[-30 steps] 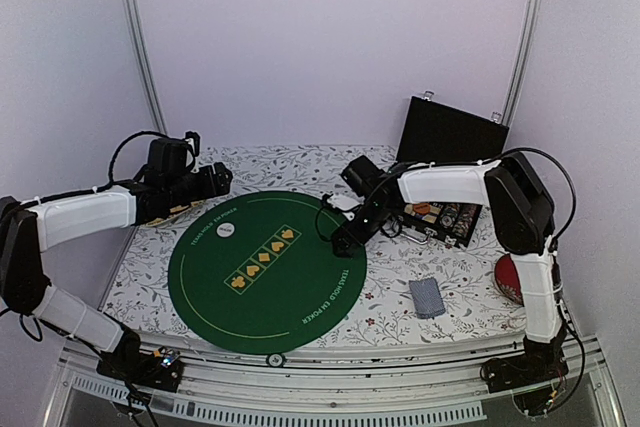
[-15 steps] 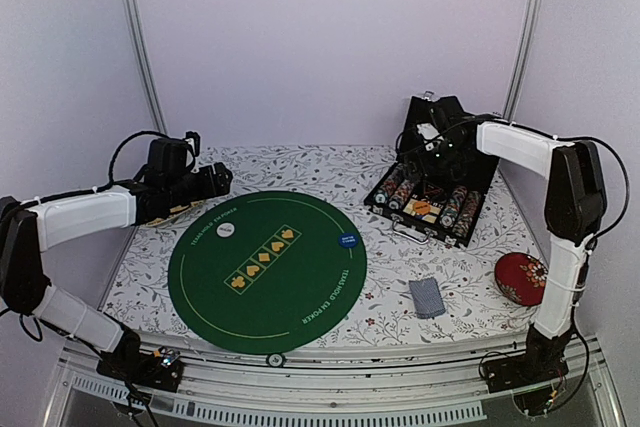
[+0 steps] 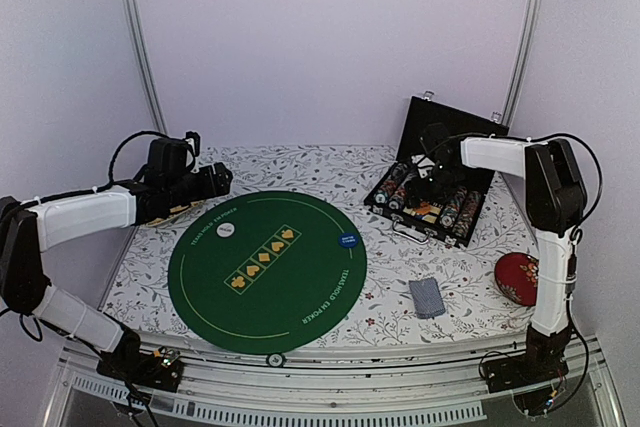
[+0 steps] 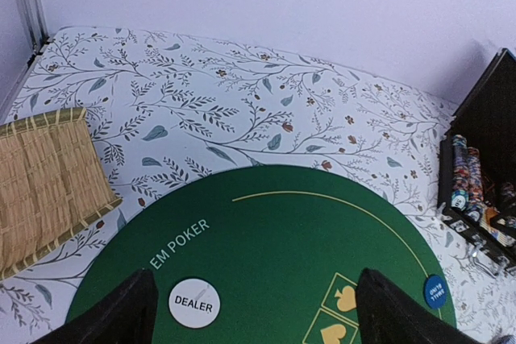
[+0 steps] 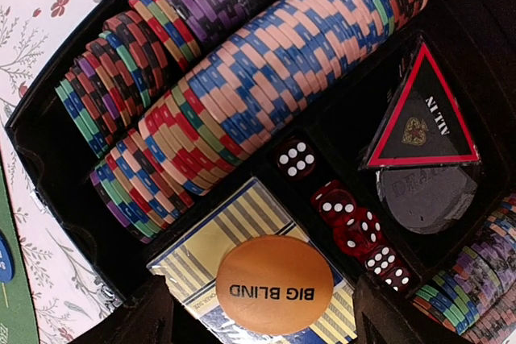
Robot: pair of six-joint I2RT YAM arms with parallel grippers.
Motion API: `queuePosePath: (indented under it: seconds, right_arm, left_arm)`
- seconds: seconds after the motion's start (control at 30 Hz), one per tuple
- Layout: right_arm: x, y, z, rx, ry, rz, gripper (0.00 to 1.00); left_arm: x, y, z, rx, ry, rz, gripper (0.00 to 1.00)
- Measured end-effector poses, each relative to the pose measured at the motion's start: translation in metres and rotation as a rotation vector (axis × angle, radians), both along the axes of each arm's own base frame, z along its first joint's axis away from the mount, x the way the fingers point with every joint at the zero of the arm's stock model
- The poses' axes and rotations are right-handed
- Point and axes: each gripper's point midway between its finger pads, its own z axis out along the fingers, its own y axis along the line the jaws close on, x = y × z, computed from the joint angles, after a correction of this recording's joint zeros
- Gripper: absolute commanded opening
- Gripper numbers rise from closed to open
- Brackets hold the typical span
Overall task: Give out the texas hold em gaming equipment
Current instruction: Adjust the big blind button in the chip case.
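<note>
An orange BIG BLIND button [image 5: 274, 284] lies on a striped card box [image 5: 201, 247] inside the open black case [image 3: 470, 137]. My right gripper [image 5: 264, 305] hangs over it, open, one finger on each side and neither touching. Rows of striped chips [image 5: 258, 78] fill the case around it. On the round green mat [image 3: 265, 287] lie a white DEALER button [image 4: 194, 304] and a blue button [image 4: 434, 290]. A blue-backed deck of cards [image 3: 427, 298] rests on the tablecloth to the mat's right. My left gripper [image 4: 258, 320] hovers open above the mat's far left edge, holding nothing.
Red dice [image 5: 347, 215], a black-and-red ALL IN triangle [image 5: 423, 118] and a dark disc [image 5: 423, 195] share the case's middle slots. A bamboo mat [image 4: 44, 183] lies at the table's left. A red round disc [image 3: 518, 278] sits near the right edge.
My right arm left the mat's right edge, where the blue button now lies, swung to the case and lowered over the orange button. The left arm has not moved.
</note>
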Motion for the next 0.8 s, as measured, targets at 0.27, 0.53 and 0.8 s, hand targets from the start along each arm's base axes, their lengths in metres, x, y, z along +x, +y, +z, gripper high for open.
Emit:
queuePosePath:
  seconds: [0.27, 0.53, 0.8]
  right_arm:
    - [-0.001, -0.003, -0.013, -0.019, 0.01, -0.004, 0.66]
    - [0.003, -0.005, -0.014, -0.026, -0.002, -0.014, 0.48]
    - [0.003, -0.006, -0.013, -0.035, -0.01, -0.015, 0.45]
  left_arm:
    - [0.0, 0.0, 0.0, 0.0, 0.001, 0.0, 0.87]
    - [0.0, 0.0, -0.002, 0.001, 0.004, 0.0, 0.87]
    - [0.0, 0.0, -0.002, 0.002, 0.005, -0.001, 0.87]
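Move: The orange big blind button lies practically in the right hand's grasp, between the open fingers: about 1 cm ahead, level sideways and roughly 1 cm below. The card box is right beneath the hand, 3 cm down. At about the same depth, the red dice are some 5 cm ahead and 2 cm right, the all-in triangle about 9 cm ahead and 3 cm right. From the left hand the button is some 55 cm right, 3 cm ahead and 12 cm lower. Down by about 1.5 cm onto the big blind button the right hand sinks at once, then it stays at that height, easing barely half a centimetre to the right while the fingers close from wide to about half open. They end up pinching the button by its two opposite edges above the card box, the wrist hardly turning. ##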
